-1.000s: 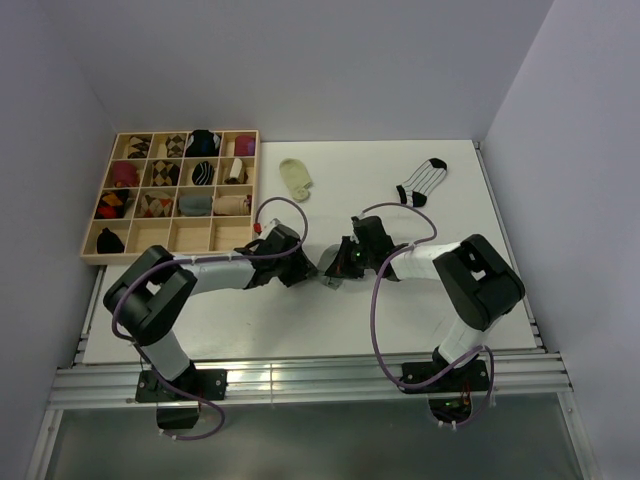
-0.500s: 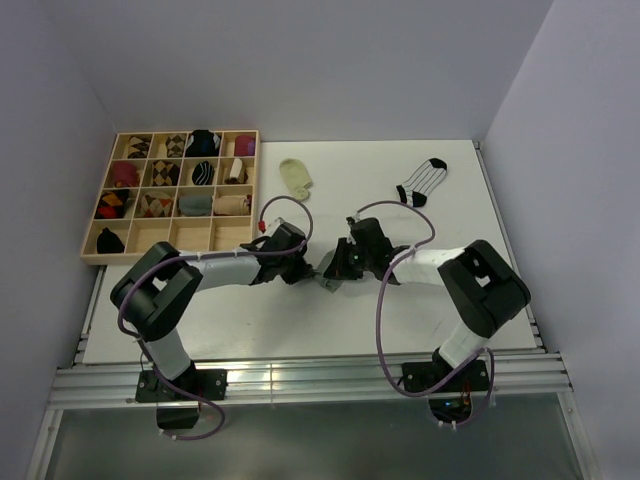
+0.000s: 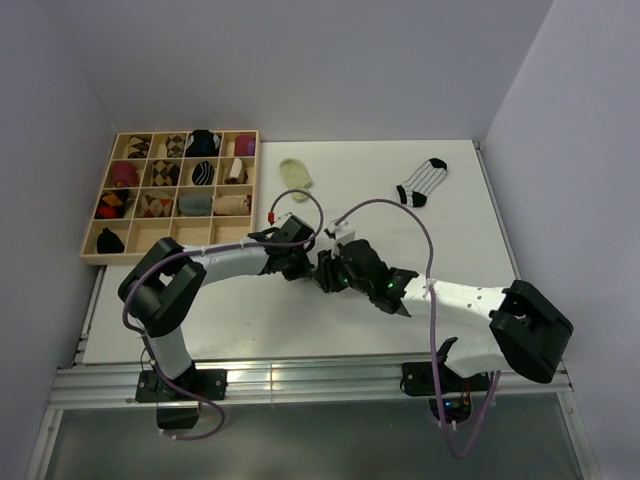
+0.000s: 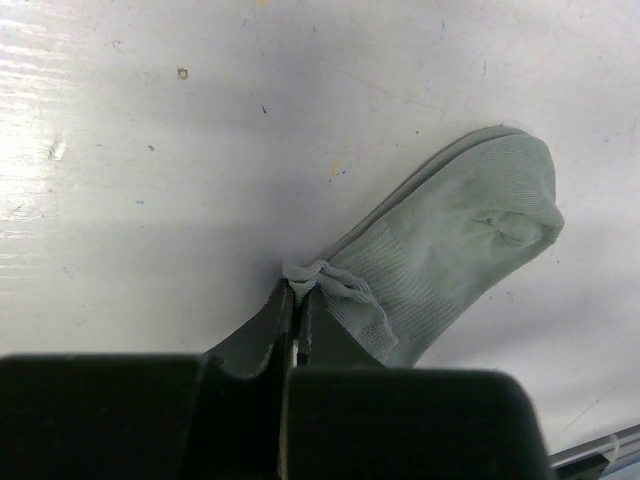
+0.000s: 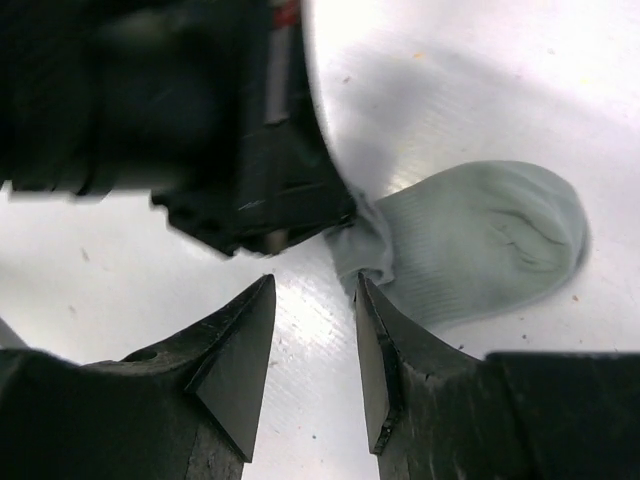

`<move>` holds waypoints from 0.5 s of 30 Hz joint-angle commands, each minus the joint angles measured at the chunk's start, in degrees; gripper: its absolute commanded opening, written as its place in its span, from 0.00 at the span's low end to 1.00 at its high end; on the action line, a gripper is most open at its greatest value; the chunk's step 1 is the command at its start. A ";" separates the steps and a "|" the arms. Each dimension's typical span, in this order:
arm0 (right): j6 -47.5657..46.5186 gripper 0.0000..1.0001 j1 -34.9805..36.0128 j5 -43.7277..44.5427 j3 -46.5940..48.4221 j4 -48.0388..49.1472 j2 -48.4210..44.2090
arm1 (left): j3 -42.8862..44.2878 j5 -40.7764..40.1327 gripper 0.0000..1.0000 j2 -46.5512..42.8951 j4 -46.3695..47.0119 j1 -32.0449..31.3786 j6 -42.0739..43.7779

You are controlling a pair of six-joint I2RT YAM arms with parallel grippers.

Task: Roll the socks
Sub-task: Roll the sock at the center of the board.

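Observation:
A plain grey sock [image 4: 455, 225] lies flat on the white table, its toe pointing away from my left gripper [image 4: 297, 291]. That gripper is shut on the bunched edge of the sock's cuff. My right gripper [image 5: 312, 285] is open just beside the cuff, with only bare table between its fingers and the grey sock [image 5: 485, 240] to its right. In the top view both grippers, left [image 3: 303, 260] and right [image 3: 327, 272], meet mid-table and hide the grey sock. A pale cream sock [image 3: 296, 174] and a white sock with thin black stripes [image 3: 422, 181] lie flat farther back.
A wooden compartment tray [image 3: 160, 257] stands at the back left, with several rolled socks in its cells. The left arm's body [image 5: 180, 110] fills the upper left of the right wrist view, close to the right fingers.
My left gripper has shut on the grey sock's cuff. My right gripper has opened and let the sock go, and the right arm has swung higher and stretched out to the left.

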 commanded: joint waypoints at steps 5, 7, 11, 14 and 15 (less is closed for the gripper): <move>-8.45 0.46 7.82 13.69 -0.64 3.71 5.00 | 2.28 -1.29 0.00 1.08 -4.38 -0.22 4.27; -8.62 0.45 8.88 14.31 -0.03 3.97 7.64 | 2.02 -1.12 0.00 0.82 -4.11 -0.22 4.19; -8.89 0.44 10.02 15.10 1.47 4.59 10.11 | 1.49 -0.86 0.00 0.55 -3.67 -0.22 4.19; -9.15 0.43 10.29 15.80 2.00 5.12 11.79 | 1.40 -0.59 0.00 0.64 -3.41 -0.14 4.10; -9.15 0.43 10.29 15.98 2.09 5.29 12.05 | 1.40 -0.50 0.00 0.64 -3.32 -0.14 4.10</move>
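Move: My left fingers are already shut on the grey sock's rolled cuff at the board. For my right hand, the loose end of that cuff lies about 8 cm below, 2 cm to the left and 1 cm back. The sock's toe is some 4 cm ahead and 5 cm to the right of my right hand, near board height. The light green sock lies about 25 cm ahead of it and 6 cm to the left. From my left hand, the cuff's loose end is roughly 2 cm back and 1 cm to the right. With my left hand I keep the cuff pinched, practically still. I bring my right hand back and slightly left, then down about 6 cm to the cuff's loose end beside my left fingertips, its left side dipping some 15 degrees. My right fingers stay about half open, ready to straddle the roll. ##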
